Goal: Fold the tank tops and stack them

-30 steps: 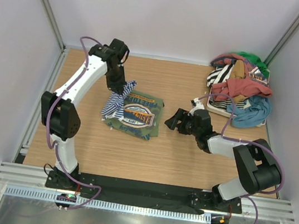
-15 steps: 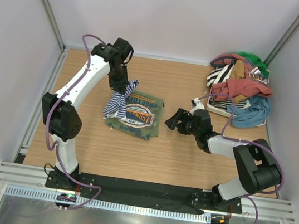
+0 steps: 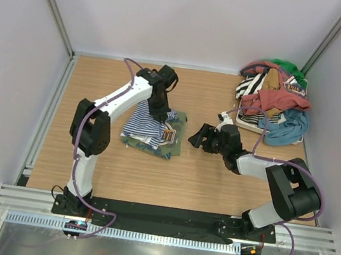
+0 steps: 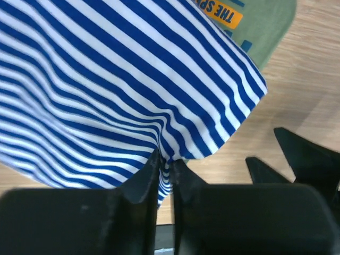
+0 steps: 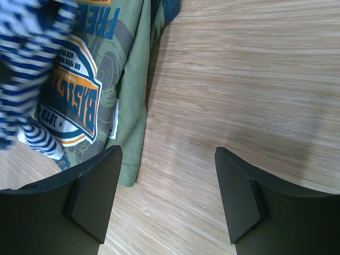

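Note:
The olive green tank top [image 3: 173,142] lies folded on the table, its orange-and-navy print facing up [image 5: 79,101]. The navy-and-white striped tank top [image 3: 146,124] is spread over most of it. My left gripper [image 3: 162,108] is shut on the striped top's edge [image 4: 164,164] and holds it low over the green one [image 4: 268,26]. My right gripper [image 3: 196,138] is open and empty, its fingers [image 5: 95,196] just right of the green top, low over bare wood.
A heap of mixed clothes [image 3: 271,101] lies at the back right corner on a light board. The right gripper's fingertips [image 4: 303,159] show at the lower right of the left wrist view. Metal frame posts stand at the back corners.
My left gripper has carried the striped top to the right, from the green top's left edge across it, and the cloth has spread flat over it. The right arm has not moved.

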`<control>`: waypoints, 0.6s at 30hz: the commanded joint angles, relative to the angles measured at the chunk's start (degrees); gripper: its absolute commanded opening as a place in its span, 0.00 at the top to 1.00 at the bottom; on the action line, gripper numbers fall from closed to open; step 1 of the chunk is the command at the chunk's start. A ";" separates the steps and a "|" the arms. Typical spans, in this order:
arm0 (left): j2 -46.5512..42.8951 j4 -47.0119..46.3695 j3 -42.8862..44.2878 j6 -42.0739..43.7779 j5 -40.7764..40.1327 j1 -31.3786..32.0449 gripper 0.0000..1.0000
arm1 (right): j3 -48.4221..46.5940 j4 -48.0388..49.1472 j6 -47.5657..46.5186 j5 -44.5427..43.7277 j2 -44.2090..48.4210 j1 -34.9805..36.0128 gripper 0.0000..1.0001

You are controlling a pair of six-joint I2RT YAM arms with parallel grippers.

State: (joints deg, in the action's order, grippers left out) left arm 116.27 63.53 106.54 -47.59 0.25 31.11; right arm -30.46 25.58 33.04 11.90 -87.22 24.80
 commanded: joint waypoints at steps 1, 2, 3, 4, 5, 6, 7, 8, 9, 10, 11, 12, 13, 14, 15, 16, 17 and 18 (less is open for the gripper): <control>2.47 -7.97 -1.34 -6.89 2.56 2.28 0.85 | -1.45 1.66 -1.13 -1.79 1.79 -0.01 0.23; 3.60 -8.76 -0.55 -7.33 3.08 3.59 0.80 | -1.45 1.66 -1.13 -1.71 1.79 0.08 0.23; 3.96 -8.51 0.24 -7.51 3.18 4.13 0.78 | -1.53 1.58 -1.13 -1.71 1.62 0.16 0.23; 3.79 -8.25 1.12 -8.04 3.18 5.09 0.75 | -1.53 1.57 -1.05 -1.53 1.61 -0.01 0.23; 3.36 -8.24 1.30 -8.39 2.74 5.45 0.72 | -1.53 1.57 -1.13 -1.70 1.61 0.08 0.23; 2.66 -8.16 1.21 -8.83 2.39 5.71 0.67 | -1.53 1.57 -1.05 -1.71 1.79 0.08 0.23; 1.34 -8.24 0.95 -9.27 2.30 5.89 0.52 | -1.45 1.57 -1.04 -1.88 1.79 -0.01 0.23; 0.63 -8.16 0.77 -9.36 2.04 5.89 0.40 | -1.36 1.66 -1.04 -1.88 1.96 0.08 0.23; 0.02 -8.16 0.60 -9.10 1.95 5.89 0.32 | -1.45 1.58 -1.13 -1.97 1.97 -0.01 0.23; -0.42 -7.90 0.86 -8.23 2.12 5.89 0.31 | -1.27 1.66 -1.05 -1.97 2.05 0.08 0.23; -1.21 -6.94 1.21 -7.26 2.12 5.89 0.30 | -1.18 1.75 -1.22 -1.97 2.14 0.08 0.23; -1.65 -5.01 1.65 -6.47 1.51 5.89 0.30 | -1.18 1.84 -1.13 -1.88 2.23 0.08 0.23; -2.62 -4.38 1.74 -5.85 0.90 5.89 0.19 | -1.18 1.84 -0.96 -1.79 2.32 -0.01 0.23; -4.80 -3.77 1.39 -4.89 0.28 5.89 0.10 | -1.18 1.93 -1.13 -1.53 2.32 -0.01 0.23; -6.56 -3.15 -0.27 -4.36 -3.64 5.89 0.01 | -1.01 2.01 -1.22 -1.53 2.40 0.08 0.23; -8.15 -3.49 -1.67 -3.83 -4.81 5.80 0.00 | -1.09 2.10 -1.22 -1.36 2.49 -0.01 0.23; -9.82 -3.85 -3.17 -3.30 -5.78 5.71 0.01 | -0.92 2.28 -1.22 -1.27 2.58 0.08 0.23; -13.40 -5.33 -6.58 -2.25 -6.14 5.02 0.00 | -0.92 2.36 -1.13 -1.27 2.49 -0.01 0.23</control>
State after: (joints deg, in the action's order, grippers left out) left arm 112.25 58.30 103.77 -52.82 -0.95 37.12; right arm -30.46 25.23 33.04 11.09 -86.76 24.77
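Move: The held edge of the striped tank top is headed for the bare right-hand strip of the folded green tank top, about 6 cm to the left hand's right, 1 cm ahead and some 10 cm below. The striped top's body lies about 5 cm to the hand's left and 2 cm ahead, 9 cm down. The idle right gripper waits roughly 15 cm to its right and 4 cm back, 7 cm lower. From that right hand the strip lies about 9 cm left, 4 cm ahead and 4 cm down. The striped tank top's edge, still pinched at first by the left fingers, is swung right and down over the green top's right side, about 6 cm across and 4 cm down. The fingers spread from almost shut to wide open and let go of it during the swing; the empty hand then rises some 6 cm, easing 2 cm back to the left. ##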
